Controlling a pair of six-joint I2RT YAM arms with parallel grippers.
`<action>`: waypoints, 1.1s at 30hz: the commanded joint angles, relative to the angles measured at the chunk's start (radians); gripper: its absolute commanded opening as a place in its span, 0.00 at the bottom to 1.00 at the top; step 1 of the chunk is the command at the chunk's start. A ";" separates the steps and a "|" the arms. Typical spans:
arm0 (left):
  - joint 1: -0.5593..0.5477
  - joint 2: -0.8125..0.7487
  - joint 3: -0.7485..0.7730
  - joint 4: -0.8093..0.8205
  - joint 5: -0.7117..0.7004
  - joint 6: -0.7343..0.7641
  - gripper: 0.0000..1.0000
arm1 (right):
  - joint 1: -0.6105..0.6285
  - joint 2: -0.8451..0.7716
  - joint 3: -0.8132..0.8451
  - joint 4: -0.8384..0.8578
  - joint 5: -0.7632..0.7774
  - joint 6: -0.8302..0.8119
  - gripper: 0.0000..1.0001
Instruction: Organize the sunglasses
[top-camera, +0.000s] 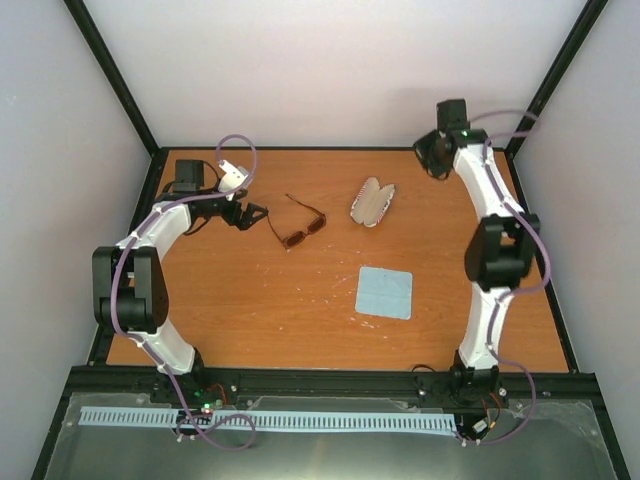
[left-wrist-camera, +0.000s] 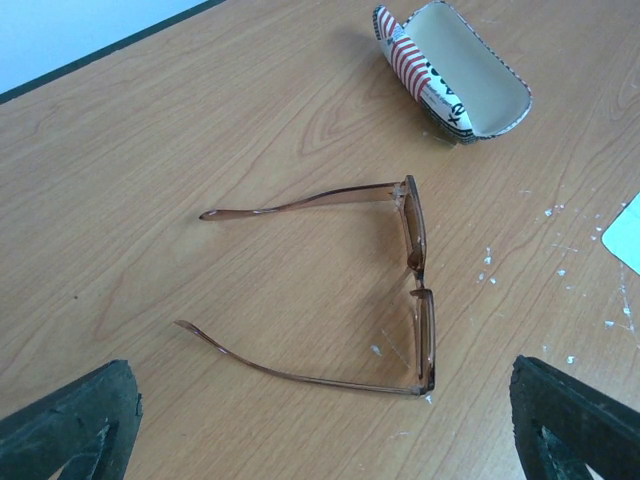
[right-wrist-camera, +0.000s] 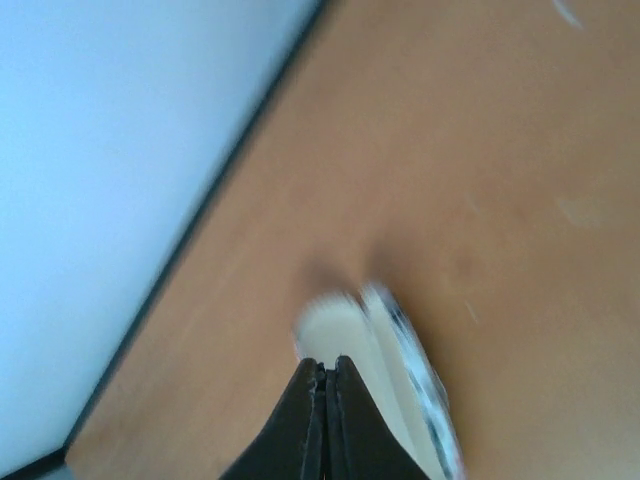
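The sunglasses (top-camera: 302, 229) lie unfolded on the wooden table (top-camera: 250, 300), left of centre, lenses toward the case. In the left wrist view the sunglasses (left-wrist-camera: 414, 228) rest with both temple arms spread out, pointing to the left of the picture. That gripper is wide open and empty, a short way from the temple tips. From above, my left gripper (top-camera: 256, 213) sits just left of the glasses. My right gripper (top-camera: 433, 160) is raised at the back right, its fingers pressed together on nothing. In the blurred right wrist view, the right gripper (right-wrist-camera: 325, 368) points toward the case (right-wrist-camera: 345, 335).
An open oval flag-patterned case (top-camera: 373, 203) lies right of the glasses, and the case (left-wrist-camera: 455, 70) shows its pale lining. A light blue cloth (top-camera: 385, 293) lies flat toward the near right. Black frame posts and white walls surround the table.
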 joint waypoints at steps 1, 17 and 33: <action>0.005 -0.021 0.008 0.006 -0.007 0.008 0.99 | -0.020 0.358 0.548 -0.278 0.121 -0.336 0.03; 0.005 0.019 0.072 -0.007 -0.034 -0.030 1.00 | -0.033 0.482 0.265 0.100 -0.252 -0.437 0.03; 0.005 0.043 0.084 0.007 -0.034 -0.062 1.00 | -0.014 0.592 0.360 0.112 -0.346 -0.438 0.03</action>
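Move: The open case lies about 11 cm to the left of my right hand, some 4 cm farther out and roughly 17 cm below. The sunglasses are about 22 cm to the left of the case and 6 cm nearer my base. The grey cloth lies about 25 cm back from the case and 2 cm to its right. From my idle left hand, the case is some 33 cm to the right, 13 cm ahead and 14 cm below. With my right fingers kept shut, I swing about 11 cm outward, then drop fast by some 16 cm while drawing back a little. After a small rise, I ease left, slightly forward and down again, turning the hand counter-clockwise, until the closed tips come close against the open case's far right edge. ##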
